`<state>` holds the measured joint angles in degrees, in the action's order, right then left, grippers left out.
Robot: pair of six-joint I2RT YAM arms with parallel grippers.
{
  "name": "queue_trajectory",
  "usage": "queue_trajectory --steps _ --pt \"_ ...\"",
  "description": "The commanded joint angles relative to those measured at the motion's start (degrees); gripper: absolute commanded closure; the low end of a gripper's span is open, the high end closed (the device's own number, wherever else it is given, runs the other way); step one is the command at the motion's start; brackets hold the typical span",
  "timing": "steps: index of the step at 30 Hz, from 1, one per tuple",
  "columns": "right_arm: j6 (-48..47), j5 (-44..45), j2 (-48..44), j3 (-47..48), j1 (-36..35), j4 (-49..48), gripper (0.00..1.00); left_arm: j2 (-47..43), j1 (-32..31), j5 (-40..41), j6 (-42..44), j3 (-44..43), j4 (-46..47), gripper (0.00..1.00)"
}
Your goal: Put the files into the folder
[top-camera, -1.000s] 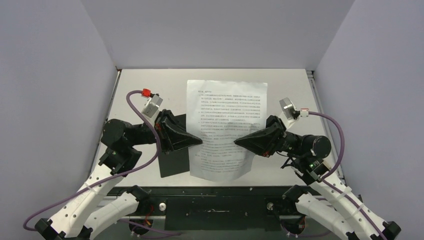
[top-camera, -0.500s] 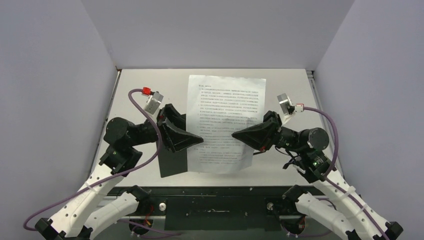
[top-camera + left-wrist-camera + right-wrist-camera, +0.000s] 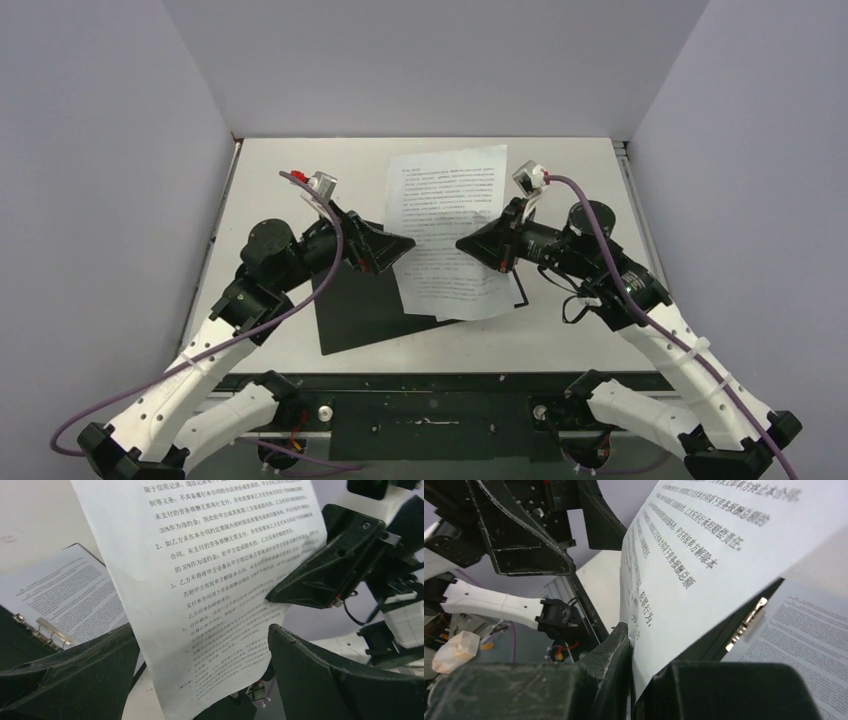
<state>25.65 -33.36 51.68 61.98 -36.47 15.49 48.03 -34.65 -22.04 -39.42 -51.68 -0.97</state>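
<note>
One of the files, a white sheet (image 3: 450,200) of dense black text, hangs tilted over the table's middle. My right gripper (image 3: 463,244) is shut on its right edge; its jaws pinch the sheet (image 3: 704,555) in the right wrist view, gripper (image 3: 634,652). My left gripper (image 3: 408,243) stands open at the sheet's left edge, and the sheet (image 3: 200,570) passes loosely between its spread jaws, gripper (image 3: 200,630). Below lies the folder (image 3: 350,310), open, black inside, with a metal clip (image 3: 50,632). Another printed sheet (image 3: 65,590) lies flat in it, the same sheet (image 3: 809,645) showing under the held one.
The white table (image 3: 290,180) is enclosed by pale walls on three sides. A metal rail (image 3: 630,190) runs along its right edge. Both arms reach inward from the near edge and almost meet over the folder.
My left gripper has opened and let go of the sheet. The right arm has swung toward the back, carrying the sheet down and back and tilting it; more of the black folder shows.
</note>
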Motion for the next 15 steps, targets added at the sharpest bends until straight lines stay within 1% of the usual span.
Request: queue_trajectory --steps 1,4,8,10,13,15 --pt "-6.0 6.9 3.7 5.3 0.1 11.4 0.95 2.2 0.3 10.2 0.9 0.1 -3.8 0.03" --pt "-6.7 9.9 6.7 7.2 0.8 15.6 0.95 5.4 0.3 13.1 0.0 0.6 -4.3 0.04" --pt "-6.9 10.9 10.8 8.2 3.1 18.7 0.95 10.1 0.2 16.1 -0.8 1.1 -4.7 0.04" --pt "-6.9 10.1 12.5 8.1 6.2 19.4 0.95 12.5 0.1 17.3 -1.1 1.2 -4.4 0.04" --pt "-7.6 6.3 14.6 7.6 12.1 19.9 0.95 15.4 -0.4 19.5 -1.2 1.6 -3.9 0.04" --pt "-8.0 4.9 15.9 7.4 14.5 19.4 0.95 17.2 -0.6 20.3 -1.4 2.2 -2.8 0.04"
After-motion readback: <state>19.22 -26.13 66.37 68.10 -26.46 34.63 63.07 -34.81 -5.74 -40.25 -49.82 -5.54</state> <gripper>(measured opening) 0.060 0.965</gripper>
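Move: The right hand still pinches the loose sheet. Its goal, the first sheet on the folder's right half, is about 16 cm ahead, 5 cm right and 37 cm below it; the ring clip lies 16 cm ahead, 7 cm left. From the open, empty left hand, the ring clip is some 12 cm ahead, 4 cm right and 36 cm down, with the folder's bare black half about 7 cm ahead and 10 cm left. Lower the right gripper some 10 cm while carrying the pinched sheet about 8 cm forward and, late on, a little right, towards the folder's papered half. Alongside it, bring the wide-open left gripper down and forward towards the ring clip. Tip both sets of fingers 20 degrees or so downward, swinging them more forward. ##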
